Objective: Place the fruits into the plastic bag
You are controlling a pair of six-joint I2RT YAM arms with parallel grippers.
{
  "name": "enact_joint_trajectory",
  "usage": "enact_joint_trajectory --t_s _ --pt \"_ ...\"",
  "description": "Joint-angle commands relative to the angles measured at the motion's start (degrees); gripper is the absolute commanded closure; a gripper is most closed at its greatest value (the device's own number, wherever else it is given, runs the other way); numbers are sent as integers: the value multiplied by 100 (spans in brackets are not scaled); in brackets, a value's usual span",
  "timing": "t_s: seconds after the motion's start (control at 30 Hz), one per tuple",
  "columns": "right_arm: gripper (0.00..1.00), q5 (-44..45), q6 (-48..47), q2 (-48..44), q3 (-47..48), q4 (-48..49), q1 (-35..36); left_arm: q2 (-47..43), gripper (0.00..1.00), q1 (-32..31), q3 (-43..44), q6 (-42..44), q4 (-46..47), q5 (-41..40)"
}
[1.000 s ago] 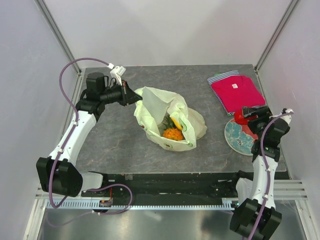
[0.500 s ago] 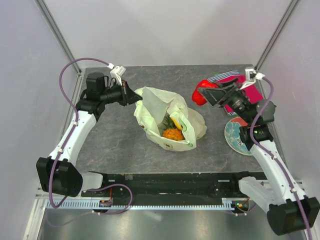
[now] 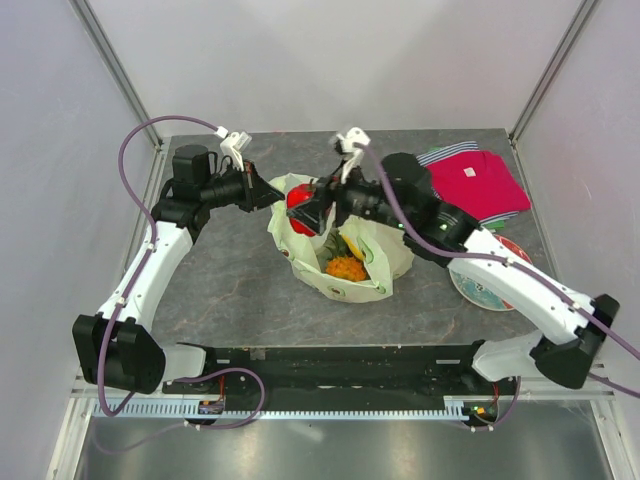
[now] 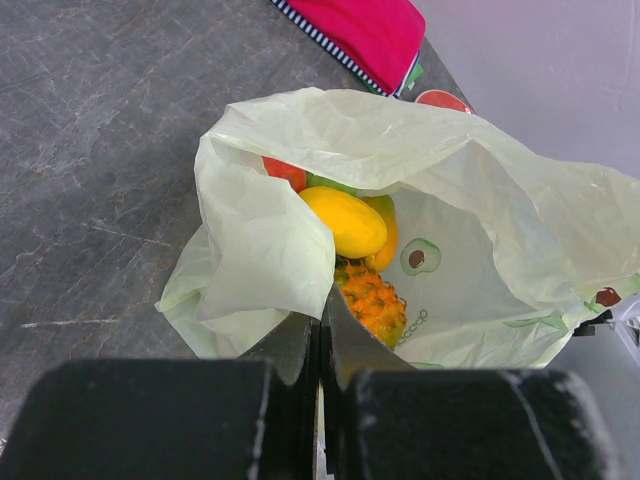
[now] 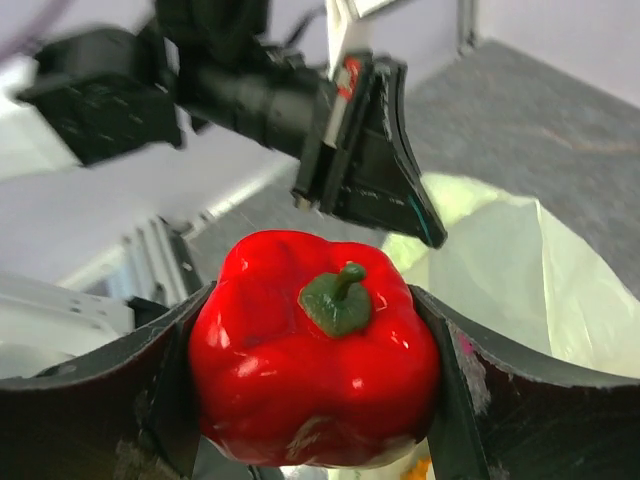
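Note:
The pale-green plastic bag (image 3: 395,250) lies mid-table with its mouth open. My left gripper (image 3: 272,195) is shut on the bag's rim (image 4: 300,290) and holds that edge up. Inside the bag lie an orange pineapple (image 4: 375,300), a yellow mango-like fruit (image 4: 345,222), a green fruit (image 4: 335,185) and a red-orange one (image 4: 285,172). My right gripper (image 3: 310,207) hangs over the left part of the bag's mouth, shut on a glossy red bell pepper (image 5: 315,375) with a green stem. Its fingers (image 5: 170,370) press the pepper's two sides.
A folded red shirt (image 3: 475,185) lies at the back right. A round teal floral plate (image 3: 480,285) sits at the right, partly under my right arm. The two grippers are close together above the bag's left edge.
My right arm has swung left from the plate to above the bag's mouth, carrying the red pepper. The left arm and the bag have not moved.

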Motion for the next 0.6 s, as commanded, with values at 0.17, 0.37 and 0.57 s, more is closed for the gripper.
enact_joint_trajectory --t_s 0.17,0.37,0.57 --pt "86 3259 -657 1804 2039 -3477 811 -63 98 20 25 -74 155 99" --pt "87 4393 -68 2535 2384 -4295 847 -63 98 20 16 -74 155 99" --pt "88 4659 266 3018 2210 -4454 698 -63 98 20 25 -66 163 82"
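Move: The red pepper is already pinched in the right gripper, held high above the left part of the bag's mouth. The pineapple inside the bag lies about 7 cm ahead of this hand, 7 cm to its right and some 34 cm below. The yellow mango beside it sits roughly 12 cm ahead and 9 cm right, about 31 cm down. For the left hand, which pinches the bag's rim, the pineapple is about 2 cm back, 14 cm right and 22 cm below. The red pepper goes down into the open bag in the right hand's unchanged grip, lowered quickly by about 19 cm while also drifting some 5 cm forward towards the pineapple and mango. On the way the wrist swings round by about 60 degrees, so that the fingers, at first pointing left and level, end up pointing down and forward. The left hand stays still and keeps its pinch on the rim. ##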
